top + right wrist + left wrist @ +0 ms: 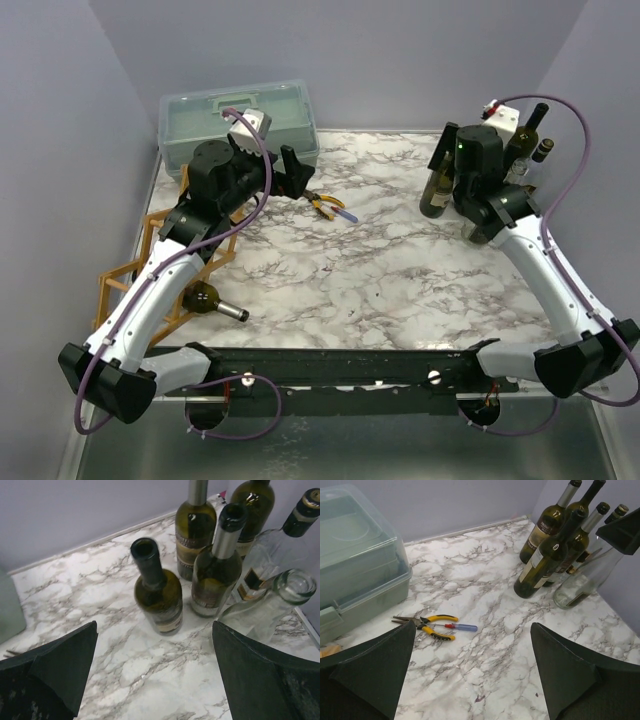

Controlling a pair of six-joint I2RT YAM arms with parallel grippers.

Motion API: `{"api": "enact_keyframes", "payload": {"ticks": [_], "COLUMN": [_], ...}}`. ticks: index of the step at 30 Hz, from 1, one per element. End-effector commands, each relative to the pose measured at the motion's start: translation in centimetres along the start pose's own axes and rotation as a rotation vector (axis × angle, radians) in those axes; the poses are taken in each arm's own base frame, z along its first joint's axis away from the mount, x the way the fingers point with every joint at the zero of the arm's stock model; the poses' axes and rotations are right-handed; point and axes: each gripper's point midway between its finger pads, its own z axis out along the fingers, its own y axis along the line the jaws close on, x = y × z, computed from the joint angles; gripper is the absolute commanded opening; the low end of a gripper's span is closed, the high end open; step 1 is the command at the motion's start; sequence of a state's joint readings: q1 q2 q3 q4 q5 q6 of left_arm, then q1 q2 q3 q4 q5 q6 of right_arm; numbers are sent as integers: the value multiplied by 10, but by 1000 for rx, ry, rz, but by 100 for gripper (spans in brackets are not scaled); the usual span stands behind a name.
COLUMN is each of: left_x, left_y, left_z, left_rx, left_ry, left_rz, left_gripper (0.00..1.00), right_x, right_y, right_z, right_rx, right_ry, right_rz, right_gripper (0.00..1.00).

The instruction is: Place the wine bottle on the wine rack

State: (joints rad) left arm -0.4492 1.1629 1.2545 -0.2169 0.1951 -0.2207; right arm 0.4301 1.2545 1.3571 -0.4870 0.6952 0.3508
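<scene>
The wine rack (128, 262), an orange-tan stick lattice, stands at the table's left edge. One dark wine bottle (207, 298) lies at its near end, neck pointing right. Several more wine bottles (520, 150) stand at the back right corner. In the right wrist view the nearest is an uncorked dark green bottle (159, 596), with a capped one (215, 577) and a clear bottle (270, 605) beside it. My right gripper (478, 140) (154, 630) hovers open just before them, holding nothing. My left gripper (297, 172) (472, 645) is open and empty above the marble, beyond the rack.
A pale green plastic toolbox (240, 120) (355, 565) sits at the back left. Yellow-handled pliers (325, 205) (427, 625) and a small blue screwdriver (345, 214) (465, 627) lie on the marble in front of it. Walls close in the back and both sides.
</scene>
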Motion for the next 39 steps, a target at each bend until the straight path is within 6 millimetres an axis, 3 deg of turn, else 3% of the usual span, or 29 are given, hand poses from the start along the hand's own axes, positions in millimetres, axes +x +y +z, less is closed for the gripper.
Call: {"api": "enact_keyframes", "payload": {"ticks": [1, 11, 22, 29, 39], "left_x": [-20, -26, -15, -8, -2], "left_y": [5, 13, 13, 16, 21], "left_z": [-4, -10, -8, -3, 2], "left_rx": [-57, -95, -68, -77, -98], "left_ry": [-80, -102, -85, -63, -43], "left_rz": [-23, -31, 38, 35, 33], "left_gripper": [99, 99, 98, 96, 96], "right_x": [-25, -25, 14, 41, 60], "right_y": [0, -6, -10, -10, -9], "right_z": [17, 73, 132, 148, 152], "right_rx": [-7, 50, 98, 114, 71], "right_ry": [-31, 21, 114, 150, 172], "right_rz": [61, 36, -66, -97, -162], "right_gripper": [100, 100, 82, 72, 60]}}
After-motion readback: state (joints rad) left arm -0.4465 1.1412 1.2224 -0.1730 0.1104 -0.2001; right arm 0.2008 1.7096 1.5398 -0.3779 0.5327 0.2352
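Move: The wine bottle to be taken, the front-left one of the group, stands about 12 cm ahead of the right hand and 4 cm to its right, its middle some 19 cm lower. Of that bottle, a second dark bottle stands about 8 cm to the right and level with it, another 7 cm right and 8 cm farther out, and the clear bottle 12 cm right and 6 cm nearer. From the left hand the wine bottle lies roughly 18 cm ahead, 32 cm right and 20 cm below. The front-left wine bottle's neck is what the right hand goes for: it reaches about 12 cm forward, veering some 4 cm right, level at first, then sinks about 9 cm while its fingers tip further down by 10 degrees or so. The wide-open fingers come around the neck below the mouth and close part way; a pinch can't yet be seen. ##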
